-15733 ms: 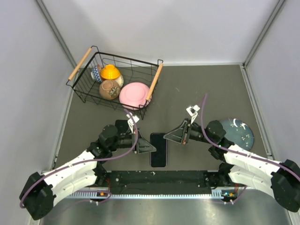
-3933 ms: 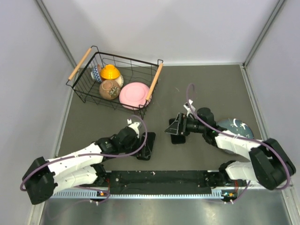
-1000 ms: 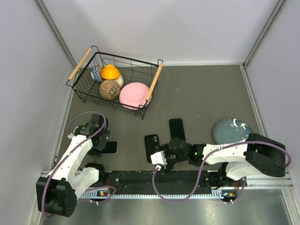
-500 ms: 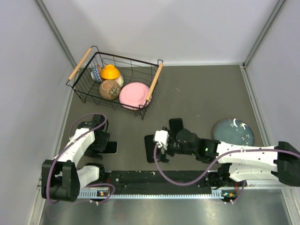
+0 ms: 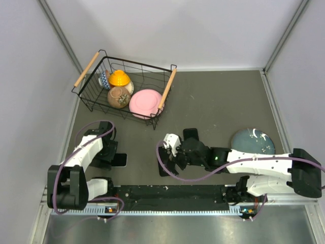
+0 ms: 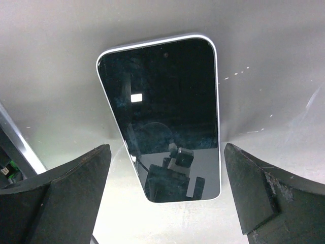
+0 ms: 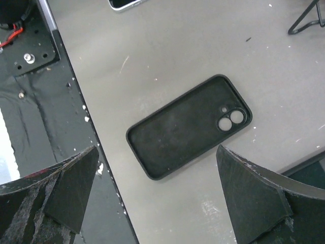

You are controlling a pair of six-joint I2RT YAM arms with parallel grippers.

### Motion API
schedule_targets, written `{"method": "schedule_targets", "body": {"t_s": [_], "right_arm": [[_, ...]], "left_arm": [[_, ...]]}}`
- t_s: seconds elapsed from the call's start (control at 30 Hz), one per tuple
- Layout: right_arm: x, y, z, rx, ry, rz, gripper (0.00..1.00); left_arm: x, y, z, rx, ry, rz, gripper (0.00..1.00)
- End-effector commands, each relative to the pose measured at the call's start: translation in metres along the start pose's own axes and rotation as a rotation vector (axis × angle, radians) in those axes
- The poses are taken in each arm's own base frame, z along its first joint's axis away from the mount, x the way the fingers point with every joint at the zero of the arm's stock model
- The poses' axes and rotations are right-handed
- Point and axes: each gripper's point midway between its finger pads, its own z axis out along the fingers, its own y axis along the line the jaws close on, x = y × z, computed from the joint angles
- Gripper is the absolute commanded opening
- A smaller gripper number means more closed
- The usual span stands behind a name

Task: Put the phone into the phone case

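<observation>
The phone [image 6: 162,117], dark screen up with a pale rim, lies flat on the table at the left [image 5: 120,159]. My left gripper [image 6: 165,203] is open, hovering over the phone's near end and not touching it; in the top view it [image 5: 108,154] is at the phone's left end. The empty black phone case [image 7: 188,127] lies open side up, its two camera holes at one end. My right gripper [image 7: 160,198] is open above it and touches nothing. In the top view it [image 5: 171,152] partly hides the case [image 5: 162,169].
A black flat rectangle [image 5: 191,134] lies just behind the right gripper. A blue-grey plate [image 5: 254,142] sits at the right. A wire basket [image 5: 96,66] holding a pink plate and jars stands at the back left. The black base rail [image 7: 30,101] runs beside the case.
My right gripper has shifted a little left, further over the phone case. The left arm, phone and case have stayed where they were.
</observation>
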Motion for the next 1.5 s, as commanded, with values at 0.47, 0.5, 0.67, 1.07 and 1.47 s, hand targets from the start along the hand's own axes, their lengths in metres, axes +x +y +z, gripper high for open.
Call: {"method": "schedule_targets", "body": {"t_s": [0.47,0.5,0.67,1.07,1.47], "right_arm": [[-0.043,-0.033,-0.037,0.211,-0.146,0.080,0.99],[-0.042,-0.034,-0.038,0.218,-0.152,0.087,0.99],[-0.037,-0.066,-0.048,0.412,-0.170,0.138,0.99],[-0.050,-0.087,-0.054,0.481,-0.243,0.350,0.99],[-0.056,-0.082,-0.052,0.398,-0.345,0.527,0.98]], "left_arm": [[0.011,0.009,0.017,-0.087,0.054,-0.062,0.82],[0.012,0.010,0.017,-0.090,0.057,-0.060,0.81],[0.013,0.013,0.015,-0.105,0.067,-0.013,0.75],[0.025,0.010,0.000,-0.004,0.164,0.252,0.29],[0.027,-0.001,-0.018,0.327,0.119,0.450,0.00]]}}
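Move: The silver-edged phone lies directly under the open left fingers, its middle about 1 cm ahead and 2 cm below the hand point, with its long sides between the pads. The empty phone case is some 26 cm to the left hand's right, level with it. From the right hand, the case lies about 5 cm ahead, 4 cm left and 12 cm below; the black phone is about 15 cm ahead and 8 cm right, equally low. The left hand sinks about 1 cm over the silver-edged phone and closes its pads onto both long edges, then keeps that pinch while drawing the phone back and to the right by roughly 3–4 cm, swinging it clockwise some 25 degrees and just starting to rise. Meanwhile the right hand, open and empty, climbs about 5 cm and travels forward and right from above the case towards the black phone, turning clockwise about 35 degrees. ##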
